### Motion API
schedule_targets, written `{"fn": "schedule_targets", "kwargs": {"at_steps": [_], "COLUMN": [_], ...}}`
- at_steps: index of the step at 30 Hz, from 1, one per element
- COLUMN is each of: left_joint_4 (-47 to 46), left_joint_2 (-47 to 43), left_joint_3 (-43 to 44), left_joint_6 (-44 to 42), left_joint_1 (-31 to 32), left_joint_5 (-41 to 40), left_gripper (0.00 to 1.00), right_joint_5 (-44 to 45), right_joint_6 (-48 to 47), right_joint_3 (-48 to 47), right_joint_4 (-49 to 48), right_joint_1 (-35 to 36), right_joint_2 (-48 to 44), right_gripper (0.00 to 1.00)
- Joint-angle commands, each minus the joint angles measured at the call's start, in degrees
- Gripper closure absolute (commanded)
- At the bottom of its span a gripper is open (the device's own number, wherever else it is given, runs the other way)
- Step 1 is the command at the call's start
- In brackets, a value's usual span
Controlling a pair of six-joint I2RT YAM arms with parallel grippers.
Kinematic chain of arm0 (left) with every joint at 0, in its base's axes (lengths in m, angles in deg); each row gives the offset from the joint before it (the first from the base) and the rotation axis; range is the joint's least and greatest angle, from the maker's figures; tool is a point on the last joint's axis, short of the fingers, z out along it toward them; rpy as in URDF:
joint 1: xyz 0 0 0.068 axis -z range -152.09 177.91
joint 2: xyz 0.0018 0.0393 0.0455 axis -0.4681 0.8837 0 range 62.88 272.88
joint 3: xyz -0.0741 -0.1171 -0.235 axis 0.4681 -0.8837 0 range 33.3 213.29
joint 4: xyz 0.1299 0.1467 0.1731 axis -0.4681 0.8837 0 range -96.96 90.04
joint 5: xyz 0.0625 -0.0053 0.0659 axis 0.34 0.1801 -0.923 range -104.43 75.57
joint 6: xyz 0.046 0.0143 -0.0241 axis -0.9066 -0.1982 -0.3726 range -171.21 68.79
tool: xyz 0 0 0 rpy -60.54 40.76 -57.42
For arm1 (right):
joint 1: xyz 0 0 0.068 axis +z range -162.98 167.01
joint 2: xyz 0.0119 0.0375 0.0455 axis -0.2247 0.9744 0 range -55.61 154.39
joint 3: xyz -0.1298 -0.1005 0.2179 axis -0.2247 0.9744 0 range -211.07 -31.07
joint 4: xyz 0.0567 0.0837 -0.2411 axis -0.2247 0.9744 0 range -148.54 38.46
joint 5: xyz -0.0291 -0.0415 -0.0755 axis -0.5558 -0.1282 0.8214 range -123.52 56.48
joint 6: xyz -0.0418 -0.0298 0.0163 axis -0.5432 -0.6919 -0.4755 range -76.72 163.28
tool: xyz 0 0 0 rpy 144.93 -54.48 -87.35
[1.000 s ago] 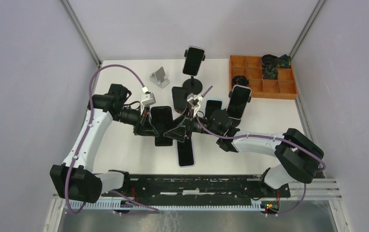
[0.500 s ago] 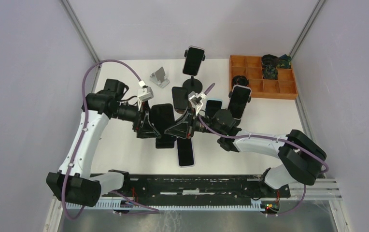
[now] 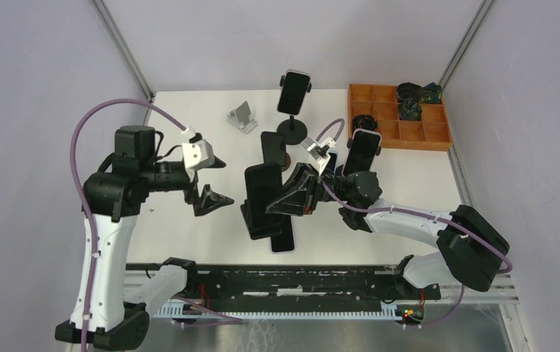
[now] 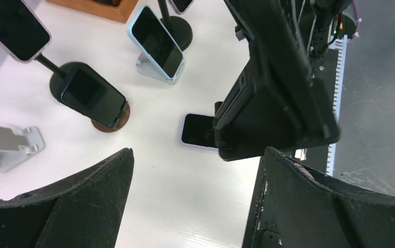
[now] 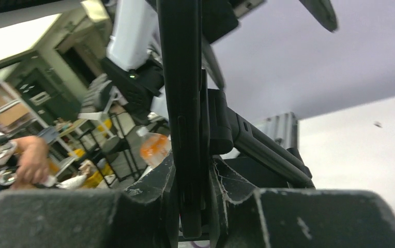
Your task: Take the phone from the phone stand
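Observation:
My right gripper (image 3: 292,194) is shut on a black phone (image 3: 262,189) and holds it above the table, screen up. In the right wrist view the phone (image 5: 185,103) stands edge-on between the fingers (image 5: 149,191). The black phone stand (image 5: 262,150) still hangs on its back, and its arm runs off to the right. From the left wrist view, phone and stand (image 4: 273,98) hang as one dark block ahead. My left gripper (image 3: 222,181) is open and empty, left of the phone and apart from it, its fingers (image 4: 81,196) spread wide.
A second phone (image 3: 283,238) lies flat on the table under the held one. Four more phones on stands (image 3: 294,92) (image 3: 273,147) (image 3: 363,154) stand behind. An empty silver stand (image 3: 242,117) is at the back left, a wooden tray (image 3: 438,139) at the back right.
My left gripper let go of the phone, opened wide and pulled back to the left. My right gripper closed on the phone and lifted it slightly to the right.

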Motion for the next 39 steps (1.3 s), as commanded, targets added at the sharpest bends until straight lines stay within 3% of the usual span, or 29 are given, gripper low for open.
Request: {"fn": "schedule_targets", "kwargs": {"at_steps": [1, 9, 18, 32, 39], "left_joint_4": [-3.25, -4.82, 12.32, 12.50, 8.30], "left_joint_2": [-3.91, -3.76, -3.69, -4.44, -6.15], "left_joint_3": [-3.65, -2.55, -2.09, 2.60, 4.08], "left_joint_6": [-6.16, -7.81, -23.60, -23.51, -17.66], "left_joint_1": [0.12, 0.13, 0.13, 0.17, 0.20], "left_joint_5": [3.24, 5.31, 11.46, 9.56, 7.09], "left_gripper": [0.00, 0.05, 0.05, 0.05, 0.00], "right_joint_5": [-3.42, -3.33, -1.39, -1.87, -0.66], "right_joint_6": [13.78, 7.73, 4.06, -0.46, -4.76], "right_joint_3": [-1.47, -7.05, -14.09, -14.84, -12.54], "right_joint_4": [-25.87, -16.71, -10.13, -2.47, 3.04], "right_joint_1": [0.78, 6.28, 8.17, 8.97, 8.52], "right_joint_2": [0.60, 0.64, 3.97, 2.89, -1.83], "right_gripper": [1.00, 1.00, 1.00, 1.00, 1.00]}}
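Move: The black phone in its stand, already pinched by the right fingers, has its middle about 2 cm ahead, 2 cm left and 3 cm above the right hand. From the wide-open left hand, that phone lies some 10 cm to the right, 3 cm back and about 2 cm higher. Down on the table, about 33 cm below the left hand, the flat phone is level ahead and 14 cm right; the phone on the wooden base is 21 cm ahead, 12 cm right and 29 cm below. The right hand keeps its pinch and carries phone and stand back about 6 cm, rising some 5 cm while turning about 15 degrees counter-clockwise, then shifts about 3 cm left towards the left fingers and sinks again by a couple of centimetres. The left hand draws back nearly 5 cm beside it, rolling about 15 degrees and swinging slightly clockwise, its fingers wide open and facing the phone, with no contact to be seen yet. ##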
